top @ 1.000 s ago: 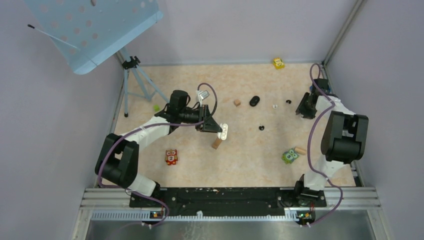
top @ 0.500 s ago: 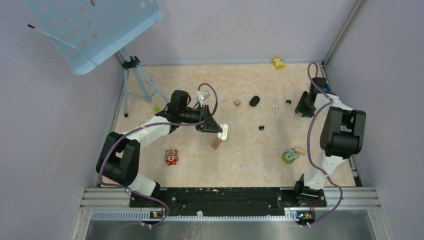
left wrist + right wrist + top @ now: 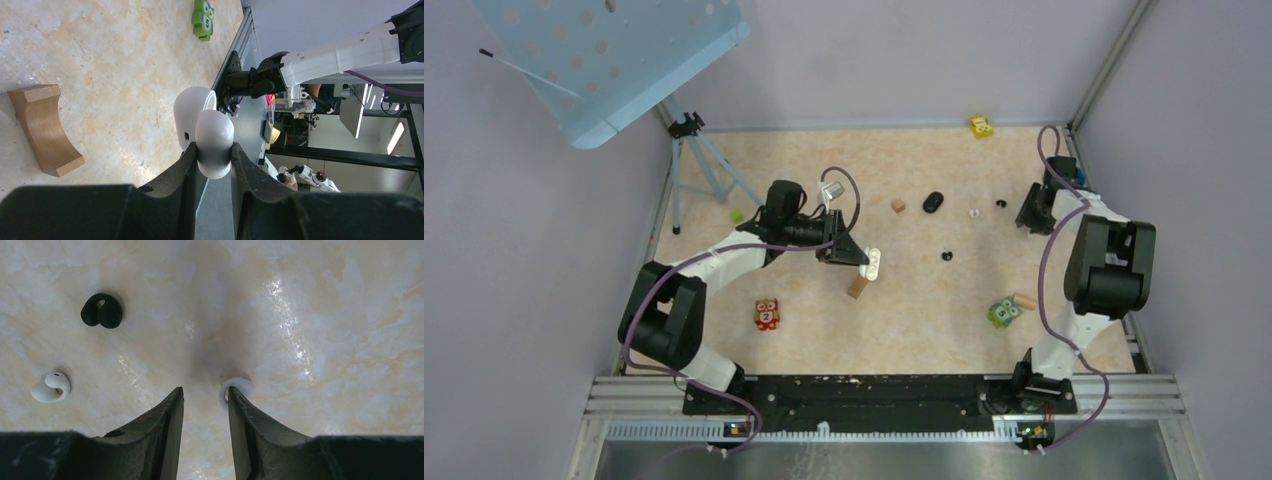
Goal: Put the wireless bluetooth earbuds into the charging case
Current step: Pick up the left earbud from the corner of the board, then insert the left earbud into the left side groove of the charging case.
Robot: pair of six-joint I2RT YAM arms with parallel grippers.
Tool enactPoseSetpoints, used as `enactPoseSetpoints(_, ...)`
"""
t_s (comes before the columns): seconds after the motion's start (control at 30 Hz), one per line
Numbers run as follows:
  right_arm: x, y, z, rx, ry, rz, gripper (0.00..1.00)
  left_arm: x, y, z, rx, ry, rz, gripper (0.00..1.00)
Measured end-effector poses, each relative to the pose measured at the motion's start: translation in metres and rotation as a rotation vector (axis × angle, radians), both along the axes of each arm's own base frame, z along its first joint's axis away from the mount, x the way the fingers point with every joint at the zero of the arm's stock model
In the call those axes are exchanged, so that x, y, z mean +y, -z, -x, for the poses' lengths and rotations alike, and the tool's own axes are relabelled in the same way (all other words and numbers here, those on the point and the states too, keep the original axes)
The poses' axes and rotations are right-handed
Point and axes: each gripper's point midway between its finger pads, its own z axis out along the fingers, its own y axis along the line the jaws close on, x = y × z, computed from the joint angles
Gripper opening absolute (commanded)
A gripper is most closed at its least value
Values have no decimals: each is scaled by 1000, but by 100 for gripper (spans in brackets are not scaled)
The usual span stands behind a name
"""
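My left gripper [image 3: 861, 258] is shut on the white charging case [image 3: 873, 262], held above the table with its lid open. In the left wrist view the case [image 3: 205, 122] sits pinched between both fingers, and the gripper [image 3: 212, 150] points toward the table's near edge. My right gripper [image 3: 1029, 215] is at the far right, low over the table. Its jaws [image 3: 205, 390] stand open with nothing between them. A white earbud [image 3: 239, 387] lies against the tip of the right finger. A black earbud [image 3: 101, 311] and another white earbud [image 3: 51, 387] lie further left.
A black oval case [image 3: 933, 202] and a small wooden block [image 3: 898, 205] lie at centre back. Another black earbud [image 3: 946, 256] lies mid-table. A wooden arch block [image 3: 857, 287], two owl toys [image 3: 766, 314] [image 3: 1003, 312], a yellow toy [image 3: 980, 126] and a tripod [image 3: 694, 150] are around.
The right arm's elbow and gripper have shifted slightly left. The left arm and the case it holds have not moved.
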Motion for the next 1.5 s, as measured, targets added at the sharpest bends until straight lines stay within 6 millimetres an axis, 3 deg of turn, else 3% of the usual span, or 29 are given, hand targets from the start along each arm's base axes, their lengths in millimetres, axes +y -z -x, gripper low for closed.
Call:
enactPoseSetpoints(0.4,-11,0,18,15,26,72,29,0,-1,1,1,5,4,6)
enactPoseSetpoints(0.6,-16,0,21,20,39,98,13,-1,-1,2,2,8,4,6)
enactPoseSetpoints(0.7,-17,0,22,25,44,105,0,0,-1,1,2,7,4,6)
enactPoseSetpoints(0.9,-16,-8,30,31,46,101,0,0,-1,1,2,6,4,6)
enactPoseSetpoints(1.03,-10,-28,32,-14,42,79,0,0,-1,1,2,6,4,6)
enactPoseSetpoints(1.13,2,-46,38,-76,35,32,0,0,-1,1,0,6,4,6)
enactPoseSetpoints(1.23,28,-64,52,-162,1,-78,0,-1,-3,-1,-7,1,4,7)
enactPoseSetpoints(1.43,108,-97,96,-340,-181,-288,0,-3,-10,-3,-41,10,31,5)
enactPoseSetpoints(1.5,136,-117,109,-409,-261,-360,0,-3,-15,-3,-58,14,45,5)
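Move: The left earbud lies almost under the right hand, beside its right fingertip: about 2 cm back, 2 cm to the right and 1 cm lower. From the same hand, a black earbud lies about 8 cm ahead and 6 cm left, and the other white earbud 5 cm ahead and 14 cm left. From the left hand, which holds the charging case, the left earbud lies roughly 47 cm right, 15 cm ahead and 15 cm below. The left earbud is pinched between the right fingertips after the open hand eases back and right about 3 cm, level and low over the table, and closes. The right hand then lifts it, slowly at first, and sweeps left some 15 cm, up 12 cm and back, towards the case, the wrist turning some 30 degrees. The left hand keeps hold of the case and rises slightly at the end. ##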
